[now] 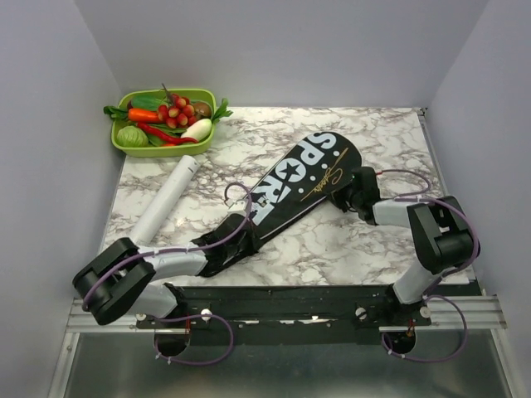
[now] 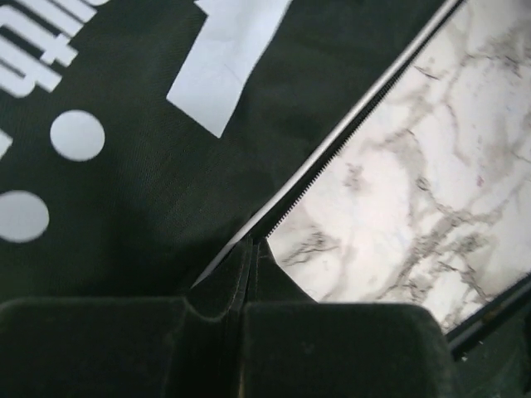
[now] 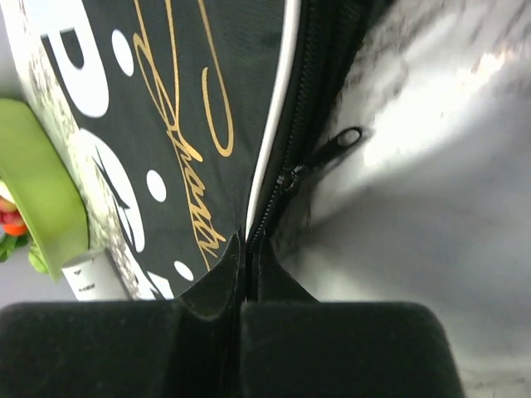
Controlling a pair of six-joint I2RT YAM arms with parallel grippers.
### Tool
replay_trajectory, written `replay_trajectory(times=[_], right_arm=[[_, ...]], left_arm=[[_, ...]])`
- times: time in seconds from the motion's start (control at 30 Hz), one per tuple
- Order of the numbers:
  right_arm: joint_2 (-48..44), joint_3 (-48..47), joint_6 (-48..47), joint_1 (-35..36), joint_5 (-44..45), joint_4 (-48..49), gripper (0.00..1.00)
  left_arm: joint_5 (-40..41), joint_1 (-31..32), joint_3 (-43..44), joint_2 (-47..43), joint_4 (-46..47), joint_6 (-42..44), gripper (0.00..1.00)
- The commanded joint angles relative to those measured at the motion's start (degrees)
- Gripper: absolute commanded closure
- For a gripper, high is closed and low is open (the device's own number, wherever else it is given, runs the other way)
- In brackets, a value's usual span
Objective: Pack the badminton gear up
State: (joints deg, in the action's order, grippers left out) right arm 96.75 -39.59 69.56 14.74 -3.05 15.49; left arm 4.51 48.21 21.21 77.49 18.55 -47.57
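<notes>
The black racket-shaped bag, lettered "SPORT" in white, lies diagonally on the marble table. My left gripper is at its narrow near end, shut on the bag's zipper edge. My right gripper is at the wide end's right side, shut on the bag's zipper edge, just below the zipper slider and its pull. The long white tube lies on the table left of the bag, apart from both grippers. No rackets are in view.
The green tray of toy vegetables stands at the back left, its rim also in the right wrist view. Grey walls close in the table on three sides. Bare marble shows right of the bag.
</notes>
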Motion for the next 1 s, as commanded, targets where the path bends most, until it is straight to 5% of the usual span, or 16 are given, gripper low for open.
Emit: replay_trajectory(times=[0.0,0.2,0.27,0.3,0.4,0.7,0.97], right_arm=[[-1.29,7.50,0.23,3.71,-3.81,-5.90,1.00],[-9.11,13.04,-7.92,4.86,-2.75,-8.70,0.96],[-12.79,13.58,-10.75,4.86,-2.84,-9.94,0.79],[-14.03,13.58,-13.37,4.86,-2.84,-12.56,0.59],[-19.99,11.83,-18.64,4.86,-2.14,-20.62,0.39],[-32.76,1.37,-26.66,4.86,14.90,-45.25,0.35],[-26.20,-4.52,-36.32,4.33,17.04,-46.86,0.38]], left_arm=[[9.11,-3.55,1.46,-6.54,-13.53,3.18,0.98],[9.03,-4.17,0.41,-15.42,-16.96,3.10,0.98],[8.32,-4.26,0.32,-17.10,-17.40,2.92,0.98],[7.36,-4.26,0.50,-18.33,-17.32,3.36,0.98],[4.03,-4.17,1.81,-19.05,-16.53,4.06,0.98],[-1.52,-3.56,10.51,-2.21,-9.06,6.96,0.98],[-1.09,-3.82,23.41,17.67,-5.98,10.48,0.98]])
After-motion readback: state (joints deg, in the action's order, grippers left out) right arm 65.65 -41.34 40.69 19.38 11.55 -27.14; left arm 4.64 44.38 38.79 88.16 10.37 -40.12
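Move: The racket bag lies slantwise from near left to far right. From the right hand, whose shut fingers are at its zipped edge, its middle is about 18 cm left and 3 cm back, with the zip pull some 4 cm ahead and 1 cm right. From the left hand, at the same edge farther down, the bag's middle is roughly 13 cm ahead and 6 cm right, its near end 8 cm back and 15 cm left, the white tube 16 cm ahead and 25 cm left. The bag's zipped edge is drawn back some 5 cm by the right hand, which then opens wide, backs farther off, lifts about 6 cm while drifting right and rolls some 30 degrees, right side up. The left hand's shut fingertips push the near part left about 5 cm, lift clear, then swing forward and right and sink over the lettering. ##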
